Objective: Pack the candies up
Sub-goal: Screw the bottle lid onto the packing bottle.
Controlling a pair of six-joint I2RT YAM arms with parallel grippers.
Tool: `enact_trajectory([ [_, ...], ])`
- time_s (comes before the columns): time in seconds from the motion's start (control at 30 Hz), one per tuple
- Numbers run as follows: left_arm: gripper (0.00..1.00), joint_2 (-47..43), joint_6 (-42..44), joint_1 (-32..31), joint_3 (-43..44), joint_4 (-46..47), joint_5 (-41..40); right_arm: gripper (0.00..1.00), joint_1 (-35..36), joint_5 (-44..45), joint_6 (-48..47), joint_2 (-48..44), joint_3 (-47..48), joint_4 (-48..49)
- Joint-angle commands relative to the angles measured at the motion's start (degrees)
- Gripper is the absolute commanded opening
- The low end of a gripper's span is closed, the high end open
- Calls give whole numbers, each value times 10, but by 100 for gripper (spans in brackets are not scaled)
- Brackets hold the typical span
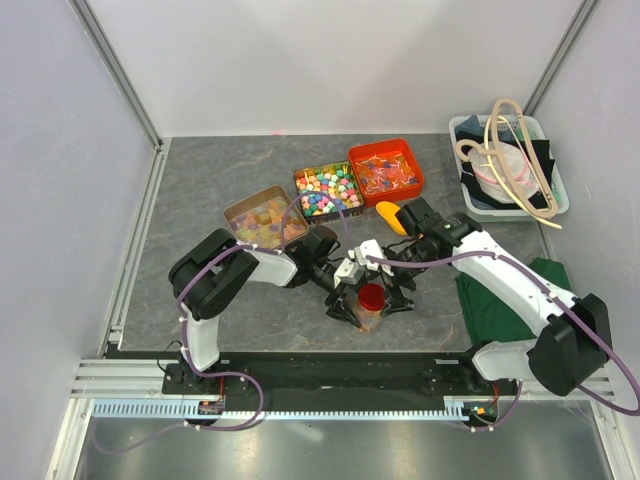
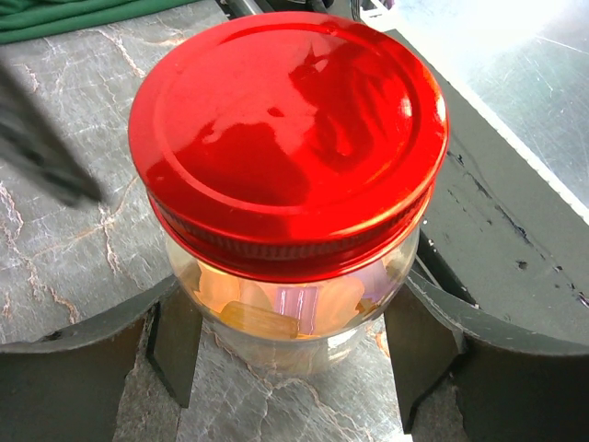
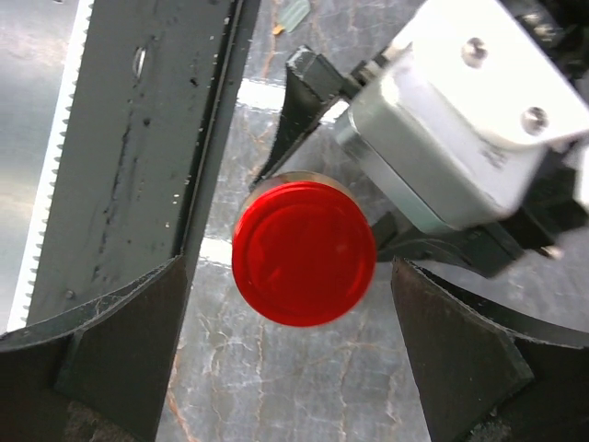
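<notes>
A glass jar (image 2: pixel 294 313) with a red lid (image 1: pixel 371 296) stands on the table near the front rail. Pale orange and pink candies (image 2: pixel 267 308) show through its glass. My left gripper (image 2: pixel 290 327) has a finger pressed against each side of the jar, shut on it. My right gripper (image 3: pixel 287 272) hangs open above the lid (image 3: pixel 304 253), its fingers wide apart and touching nothing. More pastel candies (image 1: pixel 265 220) lie in a brown tray behind the left arm.
Behind the jar stand a black tray of bright cube sweets (image 1: pixel 328 190) and a red tray (image 1: pixel 386 170). A yellow scoop (image 1: pixel 392 217) lies next to them. A white basin (image 1: pixel 508 165) with hangers sits at the back right. A green cloth (image 1: pixel 495 300) lies on the right.
</notes>
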Motion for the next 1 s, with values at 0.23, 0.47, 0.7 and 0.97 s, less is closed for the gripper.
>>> enact_trajectory([
  [0.23, 2, 16, -20, 2, -14, -7, -41, 93, 31, -21, 42, 20, -15, 56],
  [0.47, 2, 16, -29, 4, -15, 9, -52, 63, 31, -7, 63, 25, -14, 62],
  [0.7, 2, 10, -77, 8, -36, 77, -95, 61, 31, 6, 78, 26, -8, 59],
  [0.97, 2, 0, -151, 9, -70, 184, -229, 59, 54, 83, 227, -3, -40, 156],
])
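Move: Just left of the right hand by about 2 cm and some 2 cm below it, level fore and aft, the bottle lid already sits on the bottle; the bottle's middle is about 8 cm below the hand, likewise 2 cm left. The yellow scoop lies roughly 30 cm ahead and 5 cm right, the green cloth 40 cm right and 5 cm ahead. From the left hand, which grips the bottle, the lid is about 5 cm up, 1 cm back and 1 cm right. Easing left and down by 1 to 2 cm with open fingers, with a small dip back and return forward, the right hand comes around the lid, then closes to pinch its rim from both sides. Near the end it starts turning clockwise, some 5 degrees, while the left hand keeps its hold on the bottle and turns about as much counter-clockwise, both drifting some 1 cm forward. ##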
